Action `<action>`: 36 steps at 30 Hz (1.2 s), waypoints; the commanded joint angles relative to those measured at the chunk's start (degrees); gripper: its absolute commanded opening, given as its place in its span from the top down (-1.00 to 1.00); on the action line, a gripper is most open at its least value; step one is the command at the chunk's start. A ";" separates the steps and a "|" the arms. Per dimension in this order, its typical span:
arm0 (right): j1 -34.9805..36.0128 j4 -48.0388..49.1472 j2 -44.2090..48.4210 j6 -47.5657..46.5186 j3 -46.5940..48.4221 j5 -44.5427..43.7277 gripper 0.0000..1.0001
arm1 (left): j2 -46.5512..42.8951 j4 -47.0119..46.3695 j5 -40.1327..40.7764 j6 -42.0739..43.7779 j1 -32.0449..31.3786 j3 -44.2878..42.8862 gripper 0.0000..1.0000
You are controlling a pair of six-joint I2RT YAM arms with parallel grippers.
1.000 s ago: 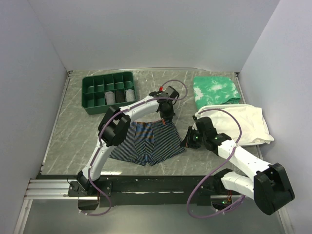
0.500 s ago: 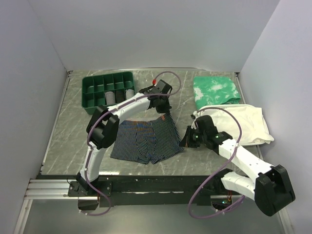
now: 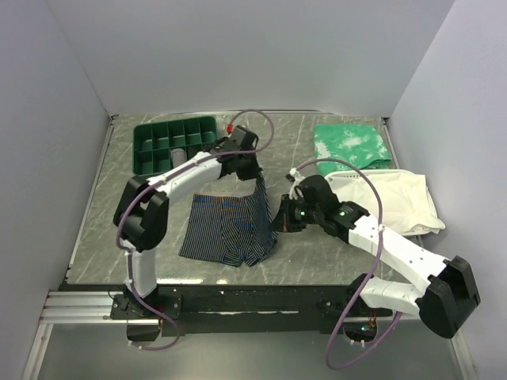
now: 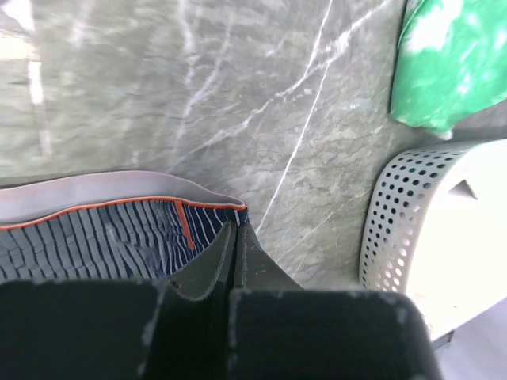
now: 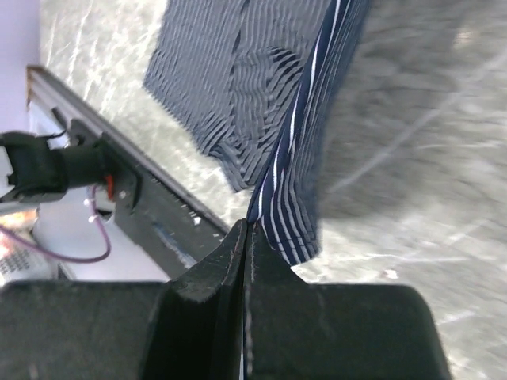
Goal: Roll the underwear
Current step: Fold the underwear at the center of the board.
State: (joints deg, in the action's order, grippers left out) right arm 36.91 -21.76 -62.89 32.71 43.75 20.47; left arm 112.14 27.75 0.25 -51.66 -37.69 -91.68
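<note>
The underwear [image 3: 224, 231], navy with fine pale stripes, lies mid-table with its right side lifted off the surface and hanging as a fold. My left gripper [image 3: 252, 171] is shut on the right corner of the waistband. In the left wrist view the closed tips [image 4: 236, 226] pinch that corner, and the grey, orange-trimmed band of the underwear [image 4: 95, 202] runs off to the left. My right gripper [image 3: 279, 225] is shut on the right leg hem. In the right wrist view its tips [image 5: 247, 225] clamp the striped edge, and the rest of the underwear [image 5: 230, 71] lies flat beyond.
A green compartment tray [image 3: 150, 162] holding a few rolled items sits at the back left. A green-and-white mottled cloth [image 3: 351, 146] lies at the back right, with a large white cloth [image 3: 400, 202] in front of it. The black front rail [image 3: 253, 297] runs along the near edge.
Both grippers have moved left, carrying the underwear's right edge up and over toward its left half. The garment now looks narrower on the table.
</note>
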 commanded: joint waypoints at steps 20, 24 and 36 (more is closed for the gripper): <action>18.99 0.66 -27.87 8.51 26.82 0.09 1.00 | -24.95 -13.59 -6.22 6.04 17.56 30.68 0.98; 20.57 -0.12 -33.60 8.42 31.65 0.89 1.00 | -25.65 -14.12 -8.42 7.97 21.07 32.96 0.98; 21.10 -1.44 -45.91 7.37 41.85 2.56 1.00 | -22.31 -17.20 -11.33 10.26 25.21 36.04 0.98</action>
State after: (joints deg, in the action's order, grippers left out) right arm 57.45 -22.61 -107.39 40.64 81.52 21.17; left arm 89.71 13.80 -9.56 -43.46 -13.45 -56.31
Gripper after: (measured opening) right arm 0.007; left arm 0.024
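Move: Both hands already hold the underwear's right edge raised. The middle of its flat part lies about 14 cm back and 14 cm left of the left hand, 10 cm below; from the right hand it is some 18 cm left, 6 cm ahead and 10 cm below. The green organizer sits roughly 15 cm ahead and 26 cm left of the left hand; the white basket is 16 cm ahead and 31 cm to the right of the right hand. Both hands, still pinching, sweep the underwear's raised right edge about 20 cm left towards its middle, sinking late. ##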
